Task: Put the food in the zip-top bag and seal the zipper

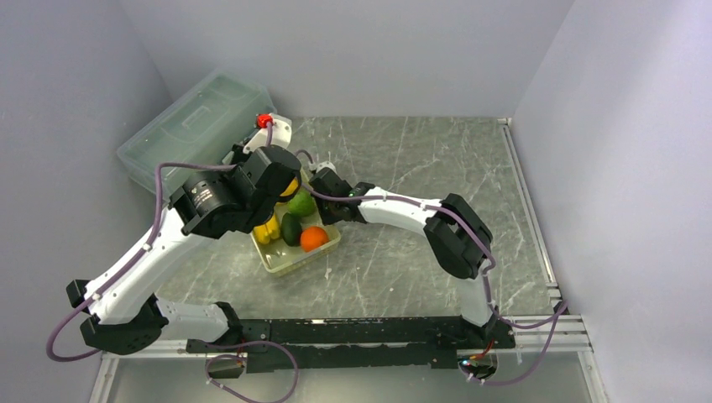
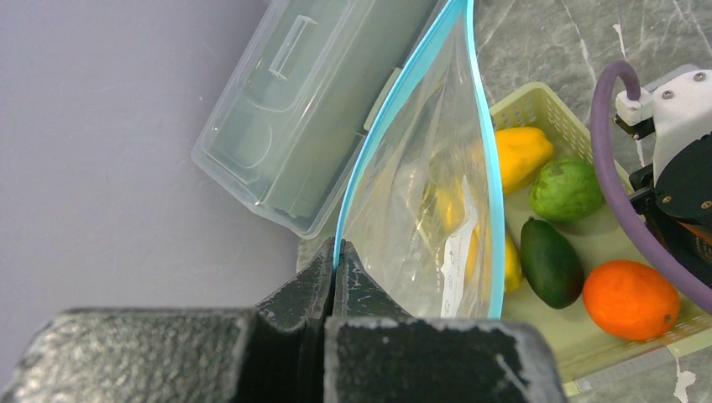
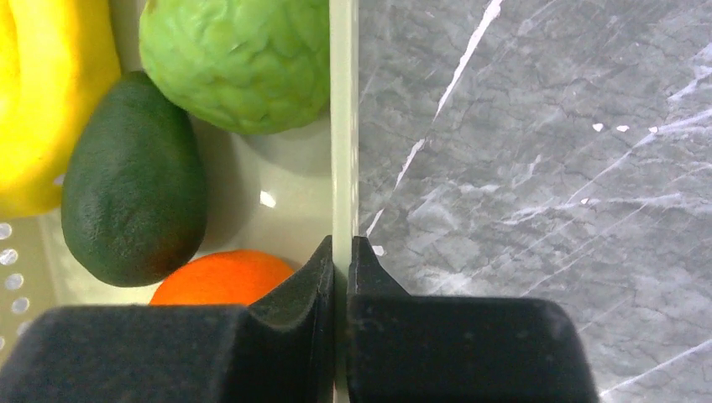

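Observation:
The food lies in a pale perforated basket [image 2: 537, 101]: an orange [image 2: 630, 298], a dark green avocado [image 2: 550, 260], a light green round piece [image 2: 567, 189] and yellow banana-like pieces [image 2: 520, 155]. My left gripper [image 2: 338, 252] is shut on the teal-blue zipper [image 2: 369, 159] of the clear zip-top bag [image 2: 420, 193]. The bag hangs with its mouth gaping, just left of the basket. My right gripper [image 3: 342, 248] is shut on the basket's side wall [image 3: 342, 126], with the orange [image 3: 222, 277] and avocado [image 3: 134, 201] just inside it.
A large translucent lidded storage box [image 1: 189, 126] lies at the back left against the wall, right behind the bag. The basket [image 1: 285, 260] sits mid-table between both arms. Grey marble tabletop [image 1: 420, 168] stretches to the right, bounded by walls on three sides.

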{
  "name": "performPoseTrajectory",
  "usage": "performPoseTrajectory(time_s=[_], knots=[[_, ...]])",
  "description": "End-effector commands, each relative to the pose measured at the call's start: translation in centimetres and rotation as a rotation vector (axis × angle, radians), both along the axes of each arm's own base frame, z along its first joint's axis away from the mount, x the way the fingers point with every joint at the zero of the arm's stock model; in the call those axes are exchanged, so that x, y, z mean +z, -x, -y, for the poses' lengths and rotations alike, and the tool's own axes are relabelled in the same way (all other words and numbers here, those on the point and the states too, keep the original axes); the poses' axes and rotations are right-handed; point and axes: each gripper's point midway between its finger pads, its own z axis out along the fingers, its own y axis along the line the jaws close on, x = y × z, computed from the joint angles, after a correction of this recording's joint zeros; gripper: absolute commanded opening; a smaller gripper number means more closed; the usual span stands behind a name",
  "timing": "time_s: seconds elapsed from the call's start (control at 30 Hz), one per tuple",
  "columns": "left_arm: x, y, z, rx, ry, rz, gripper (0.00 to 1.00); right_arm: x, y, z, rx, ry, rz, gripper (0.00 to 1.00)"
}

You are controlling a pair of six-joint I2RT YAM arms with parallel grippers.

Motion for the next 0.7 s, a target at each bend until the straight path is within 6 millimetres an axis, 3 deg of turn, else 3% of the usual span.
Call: performPoseTrajectory(time_s=[0.0, 0.2, 0.47, 0.67], knots=[[0.7, 0.0, -0.6, 0.028, 0.03, 0.041, 0.0, 2.0, -1.3, 0.2, -0.027, -0.01, 0.068, 0.0], [0.5, -0.4, 0.1, 0.008, 0.035, 0.031, 0.0, 2.7, -1.7, 3.4, -0.086, -0.013, 0.089, 0.0], [-0.1, -1.8, 2.5, -0.074, 0.036, 0.03, 0.0, 4.7, -2.0, 9.9, -0.177, -0.02, 0.123, 0.0], [-1.0, -3.3, 4.5, -0.109, -0.005, 0.023, 0.0, 4.6, -1.1, 15.3, -0.245, -0.005, 0.121, 0.0]])
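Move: Pinched in the right fingers is the food basket's right rim; the basket's middle lies about 9 cm to that hand's left, level fore and aft, and some 3 cm below. Inside, the orange sits roughly 5 cm back and 4 cm left of the hand, the green fruit 3 cm ahead and 6 cm left, the avocado 3 cm back and 9 cm left. From the high left hand the basket's middle is about 6 cm ahead, 7 cm right, 35 cm below. Dragging the basket by its right rim, the right hand keeps its pinch and, after a slow start, sweeps about 13 cm to the right over the open table, turning some 10 degrees clockwise and rising about 2 cm late on. The left hand, still pinching the bag by its blue zipper edge, eases a few centimetres right, forward and slightly down. ##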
